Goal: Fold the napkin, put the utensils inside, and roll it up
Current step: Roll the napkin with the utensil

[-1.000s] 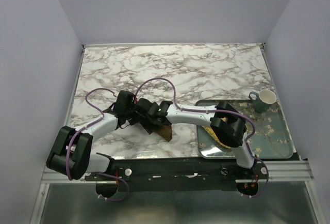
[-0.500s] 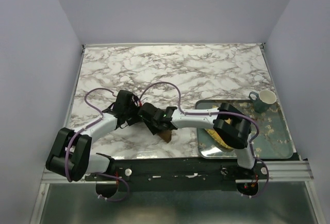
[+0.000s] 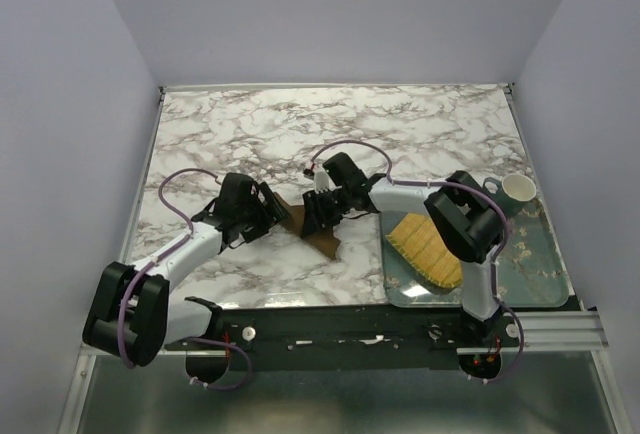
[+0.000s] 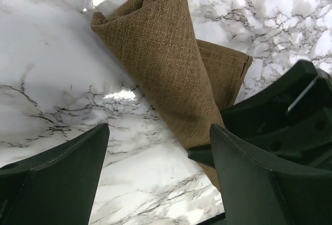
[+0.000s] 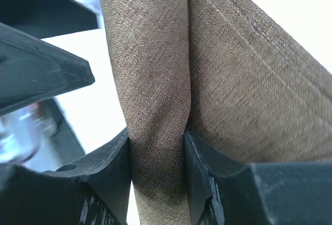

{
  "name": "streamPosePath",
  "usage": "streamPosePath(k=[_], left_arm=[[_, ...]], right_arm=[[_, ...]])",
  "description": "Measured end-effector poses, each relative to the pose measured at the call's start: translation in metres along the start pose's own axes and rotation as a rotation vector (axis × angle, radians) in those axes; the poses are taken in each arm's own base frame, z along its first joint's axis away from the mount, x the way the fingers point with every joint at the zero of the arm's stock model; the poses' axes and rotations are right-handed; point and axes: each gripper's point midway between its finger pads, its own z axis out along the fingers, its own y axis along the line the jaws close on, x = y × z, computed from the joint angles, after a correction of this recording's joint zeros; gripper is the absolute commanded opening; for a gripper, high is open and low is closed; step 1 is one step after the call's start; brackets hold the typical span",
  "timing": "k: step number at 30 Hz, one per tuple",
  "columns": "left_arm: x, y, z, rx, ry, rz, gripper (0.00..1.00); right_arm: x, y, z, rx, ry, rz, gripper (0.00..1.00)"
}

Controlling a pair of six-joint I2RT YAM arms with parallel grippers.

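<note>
The napkin (image 4: 166, 64) is a brown cloth rolled into a tube, with a flat flap beside it, and it lies on the marble table (image 3: 330, 134) between the two arms. My right gripper (image 5: 157, 152) is shut on the roll, one finger pressed against each side; from above it (image 3: 318, 216) sits over the napkin (image 3: 326, 242). My left gripper (image 4: 160, 131) is open just left of the roll with only marble between its fingers, and in the top view it (image 3: 272, 212) stands at the roll's left end. The utensils are hidden.
A teal tray (image 3: 530, 254) lies at the right front. A yellow woven mat (image 3: 428, 251) rests on its left part, and a mug (image 3: 517, 190) stands at its far corner. Purple cables loop over both arms.
The right gripper closed on the napkin roll and turned nearly in place, its arm shifting and uncovering the yellow mat. The left gripper opened.
</note>
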Motion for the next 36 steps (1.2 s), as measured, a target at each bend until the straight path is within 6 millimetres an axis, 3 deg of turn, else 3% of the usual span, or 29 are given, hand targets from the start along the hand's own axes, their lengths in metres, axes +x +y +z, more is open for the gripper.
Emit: streamPosePath(k=[9,14,16,22,30,34,36], left_arm=[[0.004,0.003,0.019,-0.024,0.045,-0.009,0.84],[-0.001,0.0,0.026,-0.016,0.035,-0.005,0.68],[0.0,0.002,0.027,-0.023,0.039,-0.002,0.66],[0.002,0.005,0.027,-0.016,0.034,0.002,0.64],[0.006,0.006,0.024,-0.008,0.034,-0.008,0.63],[0.007,0.006,0.024,-0.01,0.036,-0.011,0.63],[0.007,0.006,0.024,-0.01,0.037,-0.01,0.62]], right_arm=[[0.007,0.011,0.004,-0.352,0.124,0.1,0.49],[0.013,0.015,0.003,-0.381,0.154,0.11,0.55],[0.013,0.016,0.002,-0.372,0.167,0.11,0.6],[0.008,0.011,-0.006,-0.225,0.176,0.084,0.72],[-0.002,-0.013,-0.035,0.178,0.12,0.012,0.77],[-0.005,-0.004,-0.036,0.309,0.097,-0.072,0.78],[-0.005,0.01,-0.031,0.354,0.087,-0.133,0.78]])
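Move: Under the right hand's half-closed fingers the napkin roll's middle is already gripped; its loose flap pokes out about 7 cm to the right and 4 cm back, and the yellow pad lies some 28 cm right and 5 cm back, 2 cm lower. For the open left hand, the roll's left end is about 3 cm ahead, 1 cm right and 4 cm below. Twisting the held roll in place, the right wrist turns some 25 degrees while drawing about 2 cm back towards the base. The left hand sinks about 2 cm, edging forward, and closes around the roll's left end. The right fingers then open and let go, swing forward and right, turn back the other way, then rise clear about 3 cm while swinging back left. ##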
